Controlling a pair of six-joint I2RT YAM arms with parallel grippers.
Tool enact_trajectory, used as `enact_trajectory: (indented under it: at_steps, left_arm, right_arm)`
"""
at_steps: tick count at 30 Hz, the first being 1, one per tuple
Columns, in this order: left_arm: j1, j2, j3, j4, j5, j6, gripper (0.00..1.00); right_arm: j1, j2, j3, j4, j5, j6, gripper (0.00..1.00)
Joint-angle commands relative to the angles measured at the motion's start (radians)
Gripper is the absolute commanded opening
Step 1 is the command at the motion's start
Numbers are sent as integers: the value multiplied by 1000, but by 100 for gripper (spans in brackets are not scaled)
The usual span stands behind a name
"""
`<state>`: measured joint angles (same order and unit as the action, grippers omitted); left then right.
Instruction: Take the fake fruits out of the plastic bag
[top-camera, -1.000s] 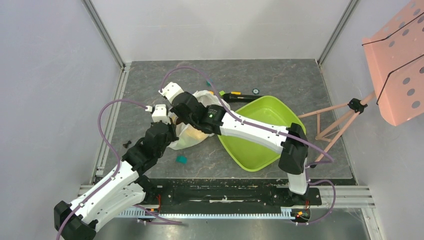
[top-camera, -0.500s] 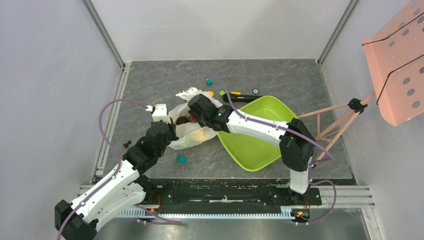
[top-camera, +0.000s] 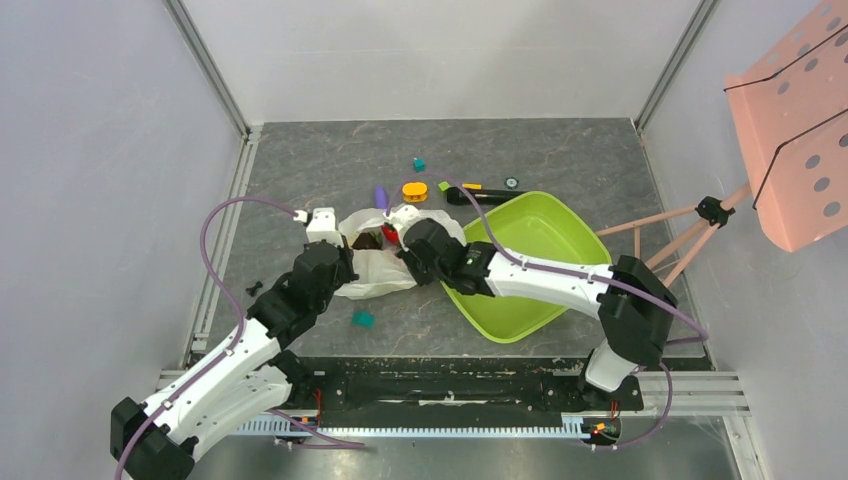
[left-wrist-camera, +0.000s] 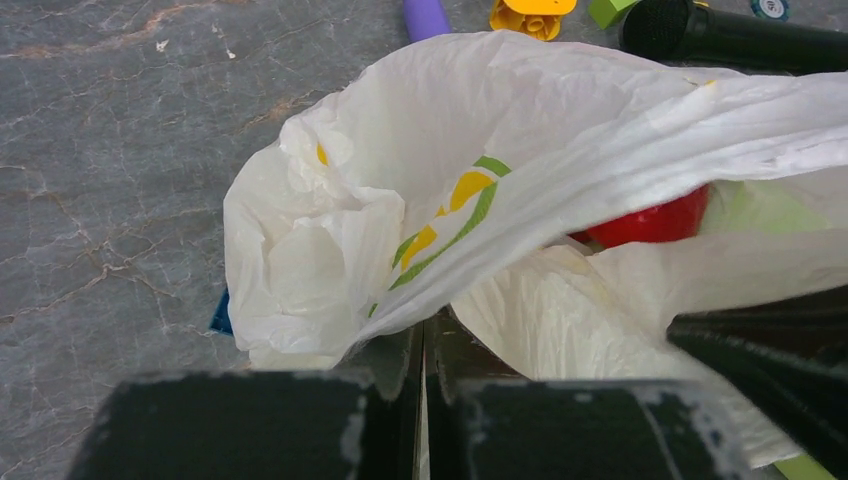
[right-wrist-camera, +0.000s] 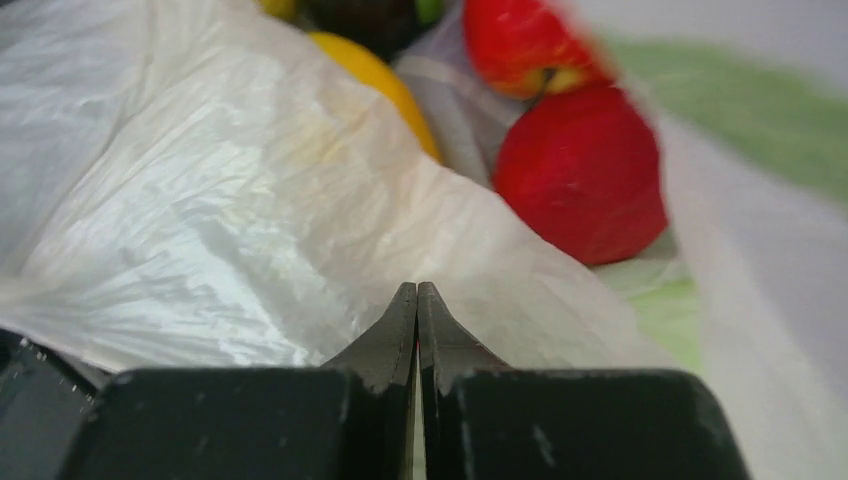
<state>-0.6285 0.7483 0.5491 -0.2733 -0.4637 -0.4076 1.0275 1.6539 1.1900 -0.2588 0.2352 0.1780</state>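
Observation:
The plastic bag (top-camera: 375, 268) lies crumpled at mid-table, white with a lemon print (left-wrist-camera: 400, 190). My left gripper (top-camera: 347, 264) is at its near-left side, shut on a fold of the bag film (left-wrist-camera: 425, 325). From the right, my right gripper (top-camera: 402, 241) reaches the bag's mouth, shut with the film pinched at its tips (right-wrist-camera: 417, 292). Inside the bag the right wrist view shows fake fruits: a red one (right-wrist-camera: 580, 170), a second red one (right-wrist-camera: 520, 45), a yellow one (right-wrist-camera: 385, 80) and a dark one (right-wrist-camera: 365, 15). From above, a dark fruit (top-camera: 365, 242) and a red fruit (top-camera: 389, 233) show.
A lime-green tray (top-camera: 540, 235) sits right of the bag, under the right arm. Behind the bag lie a purple cylinder (top-camera: 380, 196), an orange block (top-camera: 414, 190), a teal block (top-camera: 419, 163) and a black microphone (top-camera: 485, 195). Another teal block (top-camera: 362, 319) lies near the front.
My right arm has moved down and a little to the front and right, taking the bag's top with it. The purple cylinder and orange block are now uncovered. The left arm has hardly moved.

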Motion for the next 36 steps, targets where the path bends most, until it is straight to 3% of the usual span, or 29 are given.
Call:
enact_trajectory:
  at_steps: [1, 12, 26, 36]
  left_arm:
    - [7, -1, 11, 70, 32, -32, 2]
    - [7, -41, 2, 109, 128, -41, 2]
    - [2, 35, -83, 310, 371, -116, 2]
    - [-10, 130, -141, 365, 232, -132, 2]
  right_arm:
    - [55, -21, -60, 90, -49, 17, 0]
    - [88, -28, -288, 302, -86, 146, 0]
    - [108, -13, -369, 428, -178, 232, 0]
    - [108, -102, -360, 446, -173, 244, 0]
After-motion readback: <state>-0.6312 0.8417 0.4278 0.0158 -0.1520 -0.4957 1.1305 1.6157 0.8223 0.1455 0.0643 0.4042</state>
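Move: The bag's middle is about 3 cm ahead of the right hand, 2 cm to its left and 8 cm below; its near wall lies against that hand's fingertips. Inside, the red fruit is some 8 cm ahead and 4 cm left, and a dark fruit roughly 7 cm ahead and 10 cm left. The left hand, pinching the rim, has the bag's middle about 3 cm ahead, 10 cm right and 11 cm below; the teal block is 10 cm behind it, 3 cm right. The bag's near wall is drawn back towards the bases and down by the right hand's shut fingertips, which travel about 8 cm each way with the wrist tipping further down, then ease up slightly. Meanwhile the left hand keeps the rim pinched and carries it some 7 cm right across the bag, rising a little before sinking, and turns about 15 degrees clockwise with its left side dipping. ##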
